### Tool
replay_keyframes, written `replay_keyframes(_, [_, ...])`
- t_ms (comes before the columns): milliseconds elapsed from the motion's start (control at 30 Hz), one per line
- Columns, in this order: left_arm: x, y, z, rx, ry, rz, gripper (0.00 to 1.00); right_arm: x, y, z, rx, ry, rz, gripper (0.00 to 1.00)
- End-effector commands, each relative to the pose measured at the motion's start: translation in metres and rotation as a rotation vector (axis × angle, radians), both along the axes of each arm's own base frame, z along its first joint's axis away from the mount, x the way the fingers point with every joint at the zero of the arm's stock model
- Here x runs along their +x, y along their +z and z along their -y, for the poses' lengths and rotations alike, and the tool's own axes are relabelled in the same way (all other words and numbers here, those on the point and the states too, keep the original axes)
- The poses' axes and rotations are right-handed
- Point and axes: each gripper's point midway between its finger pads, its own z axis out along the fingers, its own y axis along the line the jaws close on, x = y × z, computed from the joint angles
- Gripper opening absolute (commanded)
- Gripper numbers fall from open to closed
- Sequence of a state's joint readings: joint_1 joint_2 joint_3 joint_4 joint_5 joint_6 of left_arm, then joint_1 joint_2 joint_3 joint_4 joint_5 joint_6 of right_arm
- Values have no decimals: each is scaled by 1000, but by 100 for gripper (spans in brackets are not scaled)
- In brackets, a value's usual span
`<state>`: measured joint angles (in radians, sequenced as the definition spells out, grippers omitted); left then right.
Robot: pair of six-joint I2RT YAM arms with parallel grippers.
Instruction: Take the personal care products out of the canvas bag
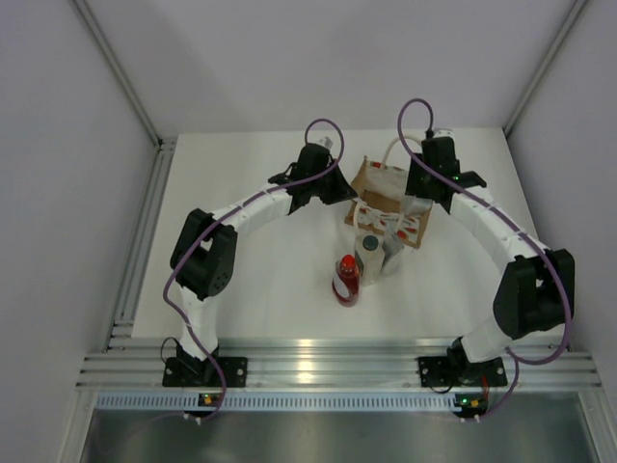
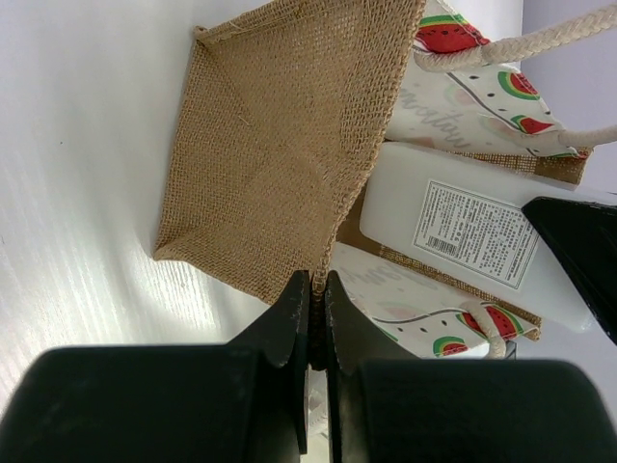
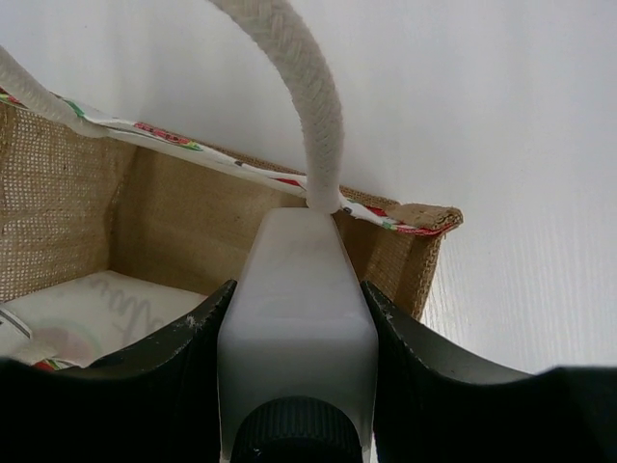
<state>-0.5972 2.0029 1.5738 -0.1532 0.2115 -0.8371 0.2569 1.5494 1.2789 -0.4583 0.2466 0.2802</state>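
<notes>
The canvas bag [image 1: 374, 179] stands at the back of the table, its burlap side [image 2: 270, 154] towards my left wrist camera. My left gripper [image 2: 317, 282] is shut on the bag's burlap edge; in the top view the left gripper [image 1: 333, 188] is at the bag's left side. My right gripper [image 3: 297, 289] is shut on a whitish bottle [image 3: 294, 318] with a dark cap, at the bag's mouth under a rope handle [image 3: 310, 106]. That bottle's label [image 2: 474, 233] shows in the bag's mouth. A red bottle [image 1: 346, 280], another whitish bottle [image 1: 369, 256] and a slim grey one [image 1: 392, 253] stand on the table in front.
The white table [image 1: 260, 280] is walled in by white panels on three sides. An aluminium rail [image 1: 328, 367] carrying both arm bases runs along the near edge. The right gripper [image 1: 419, 203] hangs over the bag's right end.
</notes>
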Motion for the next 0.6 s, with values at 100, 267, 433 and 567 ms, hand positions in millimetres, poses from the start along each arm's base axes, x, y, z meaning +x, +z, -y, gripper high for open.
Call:
replay_keyframes(100, [9, 42, 0, -59, 18, 75, 0, 29, 23, -10, 18, 36, 84, 0])
replay_keyframes(267, [8, 42, -1, -59, 19, 75, 0, 31, -22, -13, -6, 44, -18, 2])
replay_keyframes(433, [8, 43, 0, -60, 18, 76, 0, 34, -45, -11, -44, 36, -66, 24])
replay_keyframes(567, [9, 42, 0, -60, 16, 75, 0, 37, -57, -8, -68, 34, -92, 42])
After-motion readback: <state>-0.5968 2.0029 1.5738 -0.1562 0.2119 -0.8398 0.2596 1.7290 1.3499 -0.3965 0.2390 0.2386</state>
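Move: Just ahead of the right hand, which already grips the white bottle, the bag's far rim at the rope handle's right root lies about 6 cm forward, level sideways, 4 cm lower. The bag's middle is some 8 cm to this hand's left, 1 cm back and 9 cm below; the clear bottle stands about 15 cm back, 8 cm left and 10 cm below. From the left hand, that rim spot is roughly 16 cm right, 5 cm forward and 2 cm lower. Sinking and pushing forward about 5 cm in all, the right hand keeps its grip on the white bottle and takes its lower end towards and under the bag's far rim by the rope root; most of the drop comes first, then a nearly level forward glide, the wrist barely turning. The left hand stays still, its closed fingers still pinching the bag's left edge. ##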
